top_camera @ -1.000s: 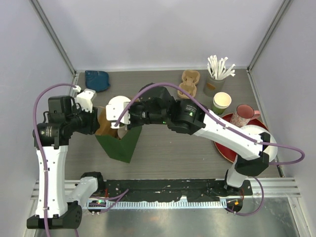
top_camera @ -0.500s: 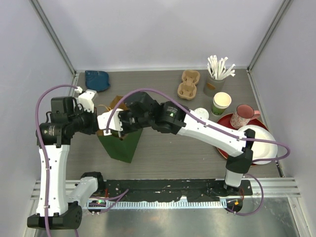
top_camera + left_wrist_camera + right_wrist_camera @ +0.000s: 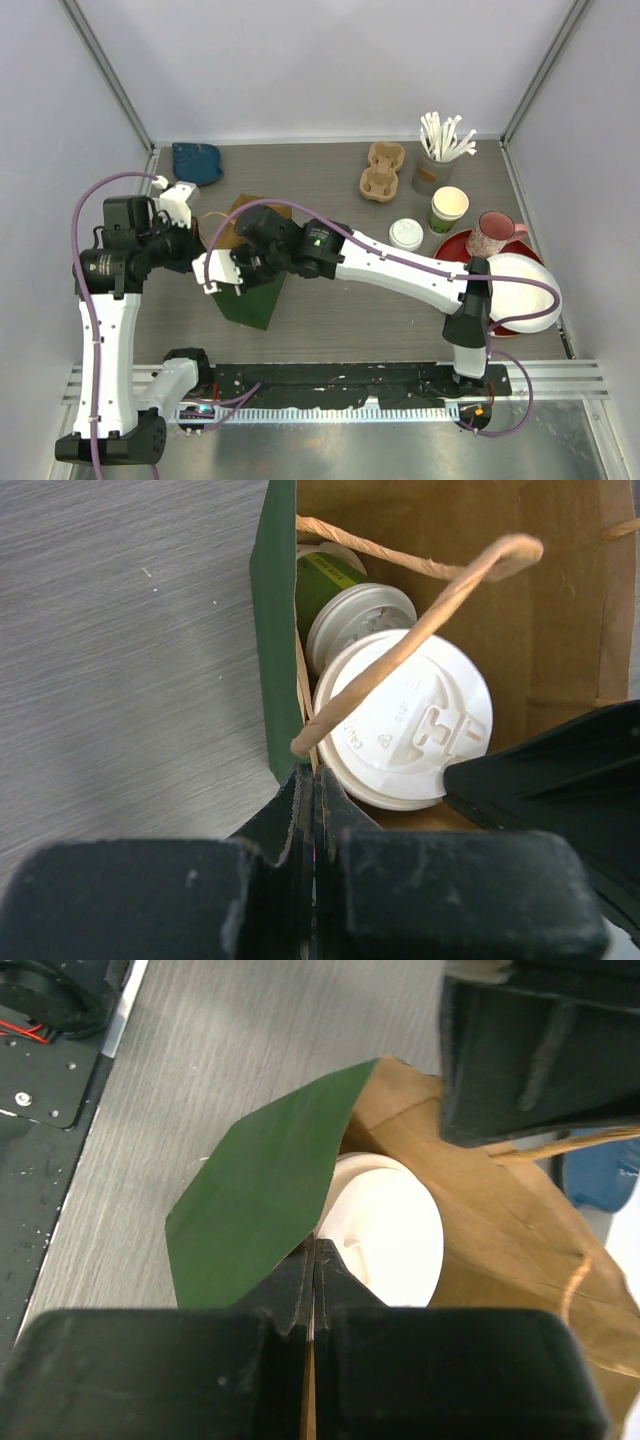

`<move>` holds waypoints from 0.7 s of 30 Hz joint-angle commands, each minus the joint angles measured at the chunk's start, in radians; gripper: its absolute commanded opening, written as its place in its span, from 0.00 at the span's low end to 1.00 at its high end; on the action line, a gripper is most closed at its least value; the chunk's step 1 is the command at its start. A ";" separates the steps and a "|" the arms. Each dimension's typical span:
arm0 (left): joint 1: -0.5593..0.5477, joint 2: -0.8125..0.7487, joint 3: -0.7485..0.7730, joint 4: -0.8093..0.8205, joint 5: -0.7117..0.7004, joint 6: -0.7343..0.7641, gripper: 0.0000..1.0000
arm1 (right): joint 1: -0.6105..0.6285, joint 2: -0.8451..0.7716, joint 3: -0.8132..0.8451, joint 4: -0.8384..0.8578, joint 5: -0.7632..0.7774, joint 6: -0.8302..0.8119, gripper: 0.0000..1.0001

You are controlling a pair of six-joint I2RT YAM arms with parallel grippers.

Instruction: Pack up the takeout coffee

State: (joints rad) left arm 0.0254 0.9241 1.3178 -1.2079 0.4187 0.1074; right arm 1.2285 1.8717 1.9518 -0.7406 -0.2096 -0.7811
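A green paper bag with a brown inside stands between the arms. My left gripper is shut on the bag's rim, seen in the left wrist view where the green wall meets a twisted paper handle. My right gripper is shut on the opposite green flap, its tips at the flap's edge. Inside the bag sit two takeout coffee cups: a near white lid and a farther lidded green cup. One lid shows in the right wrist view.
A loose white lid lies on the table beside a lidless green cup and a pink mug. A cardboard carrier, a straw holder, a red plate under a white plate, and a blue object lie around.
My left gripper has closed on the bag's rim. The right arm has swung left and nearer with the bag's flap, uncovering the loose lid by the mug.
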 commanded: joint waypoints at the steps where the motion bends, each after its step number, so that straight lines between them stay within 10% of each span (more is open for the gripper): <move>1: -0.002 -0.014 -0.015 0.036 0.037 -0.015 0.00 | 0.002 0.004 -0.031 0.059 -0.082 0.002 0.01; 21: -0.002 -0.016 -0.018 0.045 0.002 -0.008 0.00 | -0.070 0.099 -0.137 0.132 -0.198 0.029 0.01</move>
State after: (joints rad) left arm 0.0254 0.9169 1.2953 -1.1931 0.4301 0.1040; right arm 1.1637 1.9312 1.8324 -0.6239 -0.3817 -0.7563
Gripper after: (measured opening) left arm 0.012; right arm 0.032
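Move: The open mouth of the takeout bag lies under the right hand, which still pinches a coffee cup's lid at the rim; the bag floor is about 20 cm below it and 4 cm ahead, level left to right. The other cup sits some 6 cm ahead, 3 cm left and 14 cm below, and the bag's near wall about 3 cm back. From the left hand, shut on the bag's rim, the bag floor is 7 cm right, 2 cm ahead and 20 cm down. Sinking about 6 cm into the bag, the shut right hand lowers the coffee cup by its lid rim, first easing back about 1 cm, then coming forward a little more than that and slightly left, rolling some 10 degrees. The left fingers keep their pinch on the bag's rim and hold it nearly still. ##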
